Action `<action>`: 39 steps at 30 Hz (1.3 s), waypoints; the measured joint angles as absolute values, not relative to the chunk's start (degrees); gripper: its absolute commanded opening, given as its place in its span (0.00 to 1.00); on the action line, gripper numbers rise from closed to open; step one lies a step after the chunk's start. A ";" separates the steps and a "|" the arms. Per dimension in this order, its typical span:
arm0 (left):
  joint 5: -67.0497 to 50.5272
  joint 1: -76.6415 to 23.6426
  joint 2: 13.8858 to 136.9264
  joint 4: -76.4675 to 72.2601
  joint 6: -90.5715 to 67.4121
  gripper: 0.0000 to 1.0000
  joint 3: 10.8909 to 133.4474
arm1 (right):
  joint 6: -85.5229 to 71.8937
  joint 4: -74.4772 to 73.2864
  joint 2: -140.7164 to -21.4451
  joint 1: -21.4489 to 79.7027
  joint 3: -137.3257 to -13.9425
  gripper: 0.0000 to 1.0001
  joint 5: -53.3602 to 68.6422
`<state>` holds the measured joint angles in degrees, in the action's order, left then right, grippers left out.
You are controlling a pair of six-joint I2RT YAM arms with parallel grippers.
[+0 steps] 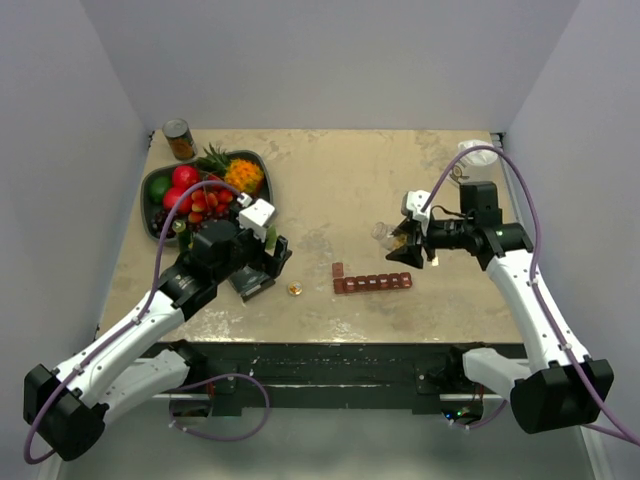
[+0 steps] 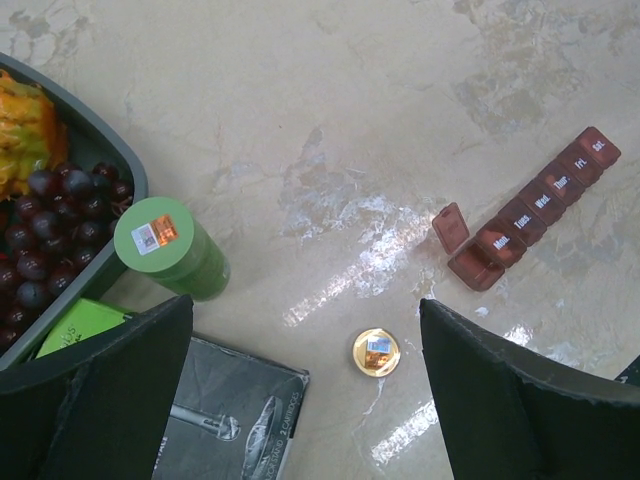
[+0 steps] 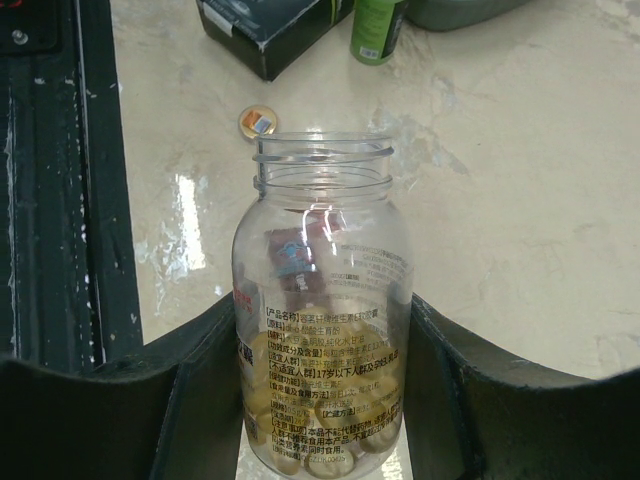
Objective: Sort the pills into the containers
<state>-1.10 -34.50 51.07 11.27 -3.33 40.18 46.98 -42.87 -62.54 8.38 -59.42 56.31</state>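
My right gripper [image 3: 322, 335] is shut on a clear, uncapped bottle [image 3: 322, 300], whose mouth points away from the wrist camera. Golden pills [image 3: 330, 405] lie heaped at the bottle's closed end, between the fingers. The containers [image 1: 372, 284], a dark red strip of joined day-labelled compartments, lie on the table just below and in front of the bottle [image 1: 384, 235]; the leftmost lid [image 2: 450, 226] stands open. My left gripper [image 2: 305, 390] hangs open above the table, with the bottle's small gold cap [image 2: 376, 352] lying on the surface between its fingers, untouched.
A grey fruit bowl [image 1: 153, 196] with grapes sits at the back left, a tin can [image 1: 179, 139] behind it. A green cylinder [image 2: 170, 248] and a black box [image 2: 225, 415] stand close to my left gripper. A white object [image 1: 470, 155] lies back right.
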 measured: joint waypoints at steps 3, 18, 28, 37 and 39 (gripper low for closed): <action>-0.99 -34.50 50.72 11.33 -3.33 0.99 39.55 | 47.90 -42.92 -62.54 8.69 -57.43 0.04 55.96; 1.37 -34.50 50.68 11.68 -3.33 0.99 39.40 | 49.98 -41.12 -64.47 13.08 -51.96 0.04 50.39; 1.80 -34.50 51.88 11.79 -3.31 0.99 39.40 | 48.62 -36.53 -69.34 21.32 -50.52 0.04 42.76; 2.85 -34.50 52.25 12.16 -3.31 0.99 39.40 | 49.71 -36.93 -75.53 27.07 -50.65 0.04 35.31; 3.68 -34.50 52.25 12.27 -3.31 0.99 39.40 | 49.95 -37.19 -76.40 28.32 -50.65 0.04 33.85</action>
<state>3.68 -34.50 52.25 12.27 -3.31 39.40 49.95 -37.19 -76.40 28.32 -50.65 33.85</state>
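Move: The open end compartment of the pill box lies about 12 cm to the left of my right hand, 1 cm farther out and some 22 cm below; this hand already holds the jar of pills. The flipped-up lid is about 4 cm beyond that compartment. The closed compartments run off to its right, their middle 2 cm left of my hand and 1 cm ahead. The loose jar cap lies 24 cm left, 1 cm back. From my left hand the open compartment is 14 cm right, 1 cm back and 19 cm down. Keeping my grip round the jar, I lower my right hand about 14 cm towards the pill box, at first nearly straight down, then also easing some 3 cm left towards the open end compartment. On the way I tip the hand's left side down by roughly 25 degrees, so the jar's mouth leans over to the left; my fingers stay as they are. ##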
